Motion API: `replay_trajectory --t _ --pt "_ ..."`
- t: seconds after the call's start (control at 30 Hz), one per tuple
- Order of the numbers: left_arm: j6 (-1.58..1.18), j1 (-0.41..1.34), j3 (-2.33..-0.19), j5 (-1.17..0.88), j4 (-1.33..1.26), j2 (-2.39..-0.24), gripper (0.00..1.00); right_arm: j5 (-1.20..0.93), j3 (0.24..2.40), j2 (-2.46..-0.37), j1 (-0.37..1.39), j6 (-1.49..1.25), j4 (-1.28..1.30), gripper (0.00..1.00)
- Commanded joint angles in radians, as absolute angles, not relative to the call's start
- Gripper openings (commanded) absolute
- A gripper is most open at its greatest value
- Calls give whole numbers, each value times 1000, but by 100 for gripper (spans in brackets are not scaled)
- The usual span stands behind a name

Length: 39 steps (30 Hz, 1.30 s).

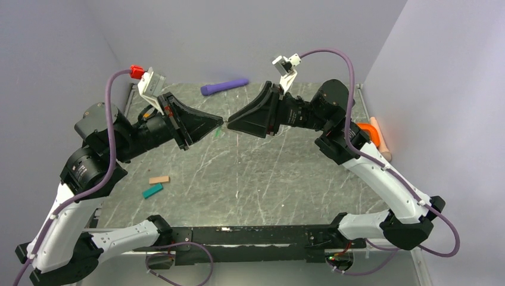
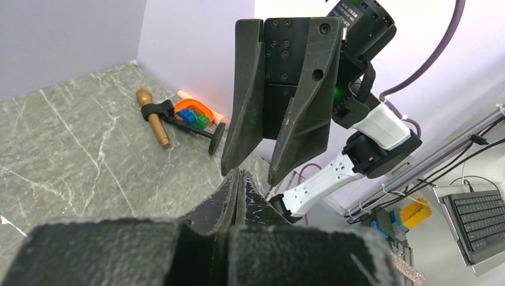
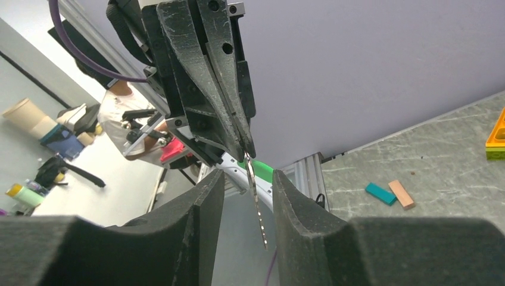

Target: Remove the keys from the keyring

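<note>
My left gripper (image 1: 220,123) is shut in mid-air above the table's middle, its tips pressed together in the left wrist view (image 2: 241,173). From those tips (image 3: 250,152) hang the keys (image 3: 257,208), seen as one thin metal strip edge-on. In the top view they show as a tiny green piece (image 1: 217,133) just under the tips. The keyring itself is hidden in the left grip. My right gripper (image 1: 230,125) faces the left one tip to tip. Its fingers (image 3: 247,176) stand open on either side of the hanging strip, with a gap on each side.
A teal block (image 1: 152,190) and a tan block (image 1: 159,179) lie near the left arm. A purple cylinder (image 1: 224,87) lies at the back. An orange tray with small bricks (image 2: 193,113), a brown handled tool (image 2: 153,119) and a peach stick (image 1: 381,140) sit by the right wall.
</note>
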<state>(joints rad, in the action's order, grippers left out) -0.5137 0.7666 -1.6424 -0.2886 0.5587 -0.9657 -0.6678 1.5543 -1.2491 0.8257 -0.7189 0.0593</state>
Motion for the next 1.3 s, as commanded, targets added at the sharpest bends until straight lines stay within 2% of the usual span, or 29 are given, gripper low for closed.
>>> replay_trajectory --t 0.0,0.43,0.57,0.77,0.97,1.0,1.03,1.17,1.2,1.27 --pt "-515 769 -1674 -266 520 -965 0 -698 1578 -1262 831 -741 -28 37" --pt "-518 769 -1677 -250 502 -973 0 -702 1580 -1269 839 -739 -32 27" --pt "-519 769 -1675 -248 499 -974 0 -697 1581 -1263 840 -729 -19 19" --pt "-523 769 -1668 -248 481 -977 0 -692 1592 -1266 840 -719 -7 0" --pt "-537 769 -1636 -251 468 -959 0 -696 1594 -1262 839 -700 -5 0" --pt "-528 769 -1643 -261 480 -962 3 -696 1597 -1262 839 -689 29 0" --pt "-509 769 -1665 -268 508 -969 10 -698 1606 -1262 838 -667 68 0" --pt "-423 770 -1798 -271 671 -1014 58 -735 1629 -1254 837 -577 240 0" --pt "-397 767 -1830 -270 707 -1022 64 -755 1636 -1258 838 -562 275 0" --pt "-348 759 -1893 -292 769 -1043 69 -805 1659 -1268 838 -531 342 0"
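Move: The left hand already holds the keyring shut in its fingertips, with the key sticking out towards the half-open right fingers. From the right hand the key's middle lies about 1 cm to the left, level with it in height and depth; the keyring sits some 3 cm to the left and level, and the green tag hangs about 4 cm to the left, 1 cm back and 4 cm lower. From the left hand the key is about 3 cm to its right, at the same height and depth. With the left hand still gripping and nearly steady, the right hand eases about 1 cm left towards it along the key, stops there and shuts its fingers from well under half open, pinching the key beside the ring. Then the left fingers open to roughly two-thirds and let go of the keyring as that hand starts to rise about 1 cm, while the right keeps its pinch and sinks some 2 cm, its fingertips tipping down a few degrees, drawing the keyring down and away from the left fingertips. ##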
